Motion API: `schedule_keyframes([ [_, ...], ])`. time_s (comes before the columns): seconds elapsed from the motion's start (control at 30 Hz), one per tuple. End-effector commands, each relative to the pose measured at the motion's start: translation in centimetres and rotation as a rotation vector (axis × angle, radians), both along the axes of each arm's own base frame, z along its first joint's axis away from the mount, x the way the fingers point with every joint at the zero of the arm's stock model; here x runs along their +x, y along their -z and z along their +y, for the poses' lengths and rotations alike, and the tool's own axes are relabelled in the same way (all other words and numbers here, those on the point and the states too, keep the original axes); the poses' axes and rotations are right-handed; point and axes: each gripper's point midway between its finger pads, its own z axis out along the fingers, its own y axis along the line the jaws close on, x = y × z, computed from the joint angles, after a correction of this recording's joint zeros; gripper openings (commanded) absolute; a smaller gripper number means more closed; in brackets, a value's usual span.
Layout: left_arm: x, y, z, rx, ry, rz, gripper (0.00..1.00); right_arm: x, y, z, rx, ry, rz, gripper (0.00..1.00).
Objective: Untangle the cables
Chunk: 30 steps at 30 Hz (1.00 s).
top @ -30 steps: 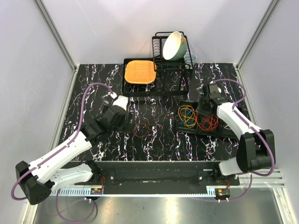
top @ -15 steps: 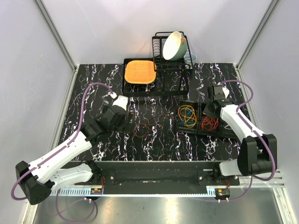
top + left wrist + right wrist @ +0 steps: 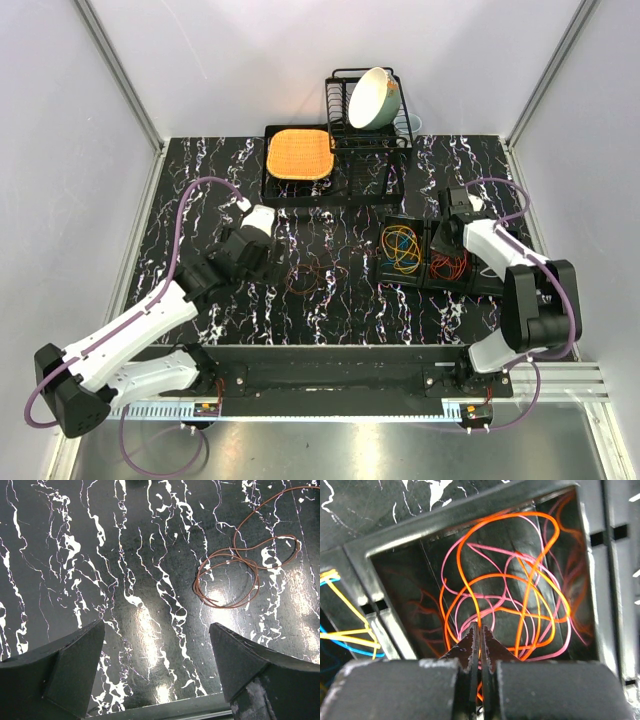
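The cables lie in three places. A brown cable sits in loose loops on the marbled black table. Yellow, blue and orange cables fill the left compartment of a black tray. In the middle compartment lie tangled orange and pink cables. My right gripper hangs over that middle compartment, shut on an orange cable strand that runs into its tips. My left gripper is open just above the table, empty, left of the brown cable.
A black dish rack with a cream bowl stands at the back. An orange mat on a black tray lies left of it. Enclosure walls border the table on three sides. The tray's divider separates the yellow and blue cables from the pink ones.
The right arm has folded in, its elbow drawn nearer to the tray, and its gripper has shifted slightly right over the middle compartment. The left arm has not moved.
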Motion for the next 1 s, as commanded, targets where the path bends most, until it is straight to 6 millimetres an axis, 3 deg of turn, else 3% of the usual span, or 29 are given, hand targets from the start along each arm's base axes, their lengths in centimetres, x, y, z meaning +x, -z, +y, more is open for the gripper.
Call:
schedule_keyframes([
  [0.0,0.7,-0.5,0.1,-0.003,-0.029,-0.031,0.89,2.3,-0.2,0.3,0.017,0.014,-0.052,0.00],
  [0.17,0.7,-0.5,0.1,-0.001,-0.029,-0.031,0.89,2.7,-1.3,1.1,0.058,-0.006,-0.079,0.01],
  [0.23,0.7,-0.4,0.1,0.001,-0.028,-0.028,0.89,2.7,-2.0,1.0,0.054,-0.011,-0.096,0.06],
  [0.4,0.8,-0.1,-0.1,0.010,-0.024,-0.016,0.89,2.6,-5.0,0.6,0.033,-0.019,-0.139,0.38],
  [0.53,0.8,0.1,-0.2,0.013,-0.020,-0.010,0.89,1.8,-6.1,0.1,0.011,-0.017,-0.137,0.63],
  [0.77,0.7,0.5,-1.6,-0.032,-0.007,0.034,0.88,0.9,-9.0,-1.1,-0.043,-0.001,-0.185,0.89],
  [0.97,1.2,1.6,-4.0,-0.098,-0.029,0.094,0.85,0.2,-12.0,-1.1,-0.033,-0.005,-0.250,0.98],
])
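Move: My right hand, shut on the orange cable, is already in the middle bin: the bin's centre is about 1 cm back, 1 cm right and 3 cm below. The yellow-and-blue bin lies some 10 cm left and level with the hand; the white-cable bin is about 12 cm right and 3 cm back. From my open left hand, the brown cable's loop lies about 12 cm right, 3 cm ahead and 16 cm down. I sink my right hand another 1 cm or so into the middle bin, then spread the fingers wide to let go of the orange cable and lift straight up about 9 cm from the low point, fingers tipping slightly forward. Late on, my left hand, still wide open, eases down about 3 cm and a little right, towards the brown cable. ##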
